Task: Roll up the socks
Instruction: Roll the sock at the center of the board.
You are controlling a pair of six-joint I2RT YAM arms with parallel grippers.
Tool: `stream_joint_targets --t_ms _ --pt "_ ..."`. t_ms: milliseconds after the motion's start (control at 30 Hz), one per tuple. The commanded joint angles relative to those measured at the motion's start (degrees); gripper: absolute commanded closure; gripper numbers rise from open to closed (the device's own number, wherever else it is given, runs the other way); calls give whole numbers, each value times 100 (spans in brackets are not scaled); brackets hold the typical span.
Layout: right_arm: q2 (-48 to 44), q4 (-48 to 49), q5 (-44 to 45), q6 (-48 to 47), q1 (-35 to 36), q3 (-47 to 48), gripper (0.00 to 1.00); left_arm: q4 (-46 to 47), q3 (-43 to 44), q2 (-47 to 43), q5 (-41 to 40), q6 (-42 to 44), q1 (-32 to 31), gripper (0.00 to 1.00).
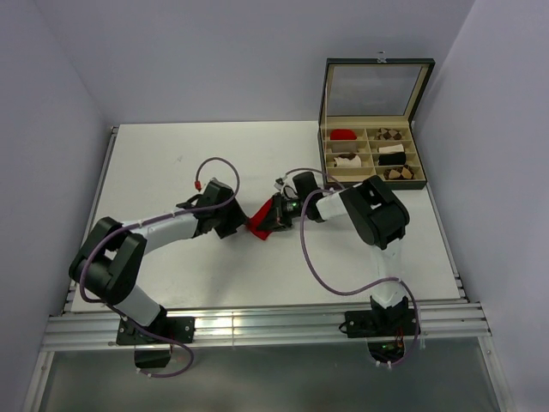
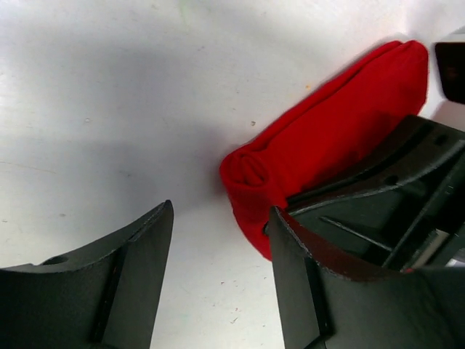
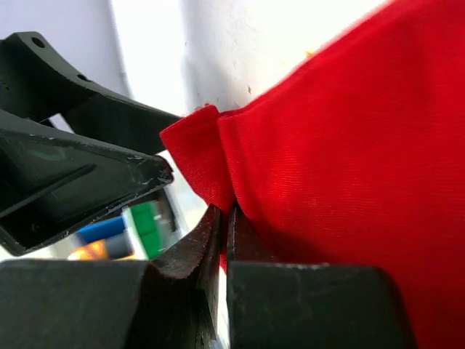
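Observation:
A red sock (image 1: 261, 227) lies on the white table between my two arms. In the left wrist view the red sock (image 2: 327, 131) runs up to the right, and its near end is curled into a small roll (image 2: 251, 171). My left gripper (image 2: 221, 243) is open over the table. Its right finger (image 2: 305, 283) is at the sock's near edge, and the curled end is between the jaws. My right gripper (image 3: 224, 216) is shut on a fold of the red sock (image 3: 349, 160), close to the left gripper (image 1: 233, 220).
An open compartment box (image 1: 372, 154) stands at the back right with its lid up. It holds a red bundle (image 1: 343, 135), a cream and brown one (image 1: 346, 160), brown-patterned ones and a black-and-white one. The table's front rail (image 1: 257, 326) runs along the near edge.

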Motion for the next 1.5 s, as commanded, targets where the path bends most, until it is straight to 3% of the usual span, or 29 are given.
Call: stream_joint_targets --t_ms 0,333,667,767,1033,1100,1200,1300,1467 --pt "487 78 -256 556 -100 -381 100 302 118 -35 25 -84 -55 40" --pt "848 860 -415 1409 -258 -838 100 434 408 405 60 -198 -108 42" --pt "884 1010 -195 1480 -381 -953 100 310 277 510 60 -304 -258 49" --pt "796 817 -55 1235 -382 -891 100 258 285 694 148 -278 -284 56" --pt "-126 -210 657 -161 -241 -619 99 73 637 1099 209 -23 -345 92" --pt "-459 -343 928 -400 -119 -610 93 4 680 1117 209 30 -354 100" --pt "-1012 -694 1524 -1101 92 -593 71 -128 786 1117 157 153 -372 100" --pt "-1645 -1107 2489 -1803 321 -592 59 -199 900 1134 139 258 -389 100" --pt "-2534 -1389 4284 -2693 1085 -733 55 -349 1120 1205 139 425 -407 100"
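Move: The sock's rolled end lies roughly 6 cm to the left hand's right, level with it forward and about 2 cm below, while the right hand already has it pinched between its fingers. The unrolled part runs off to the right and outward on the board, its far end some 18 cm right and 7 cm ahead of the left hand, or about 11 cm right and 6 cm ahead of the right hand. Rightward and slightly down, the left hand goes about 4.5 cm to the rolled end and shuts its half-open fingers on its left part. The right hand first turns its pinch about 10 degrees further while drawing slightly back and right, holds, then opens, lets go and lifts off roughly 3.5 cm, its wrist turning back and tipping the fingers down. ##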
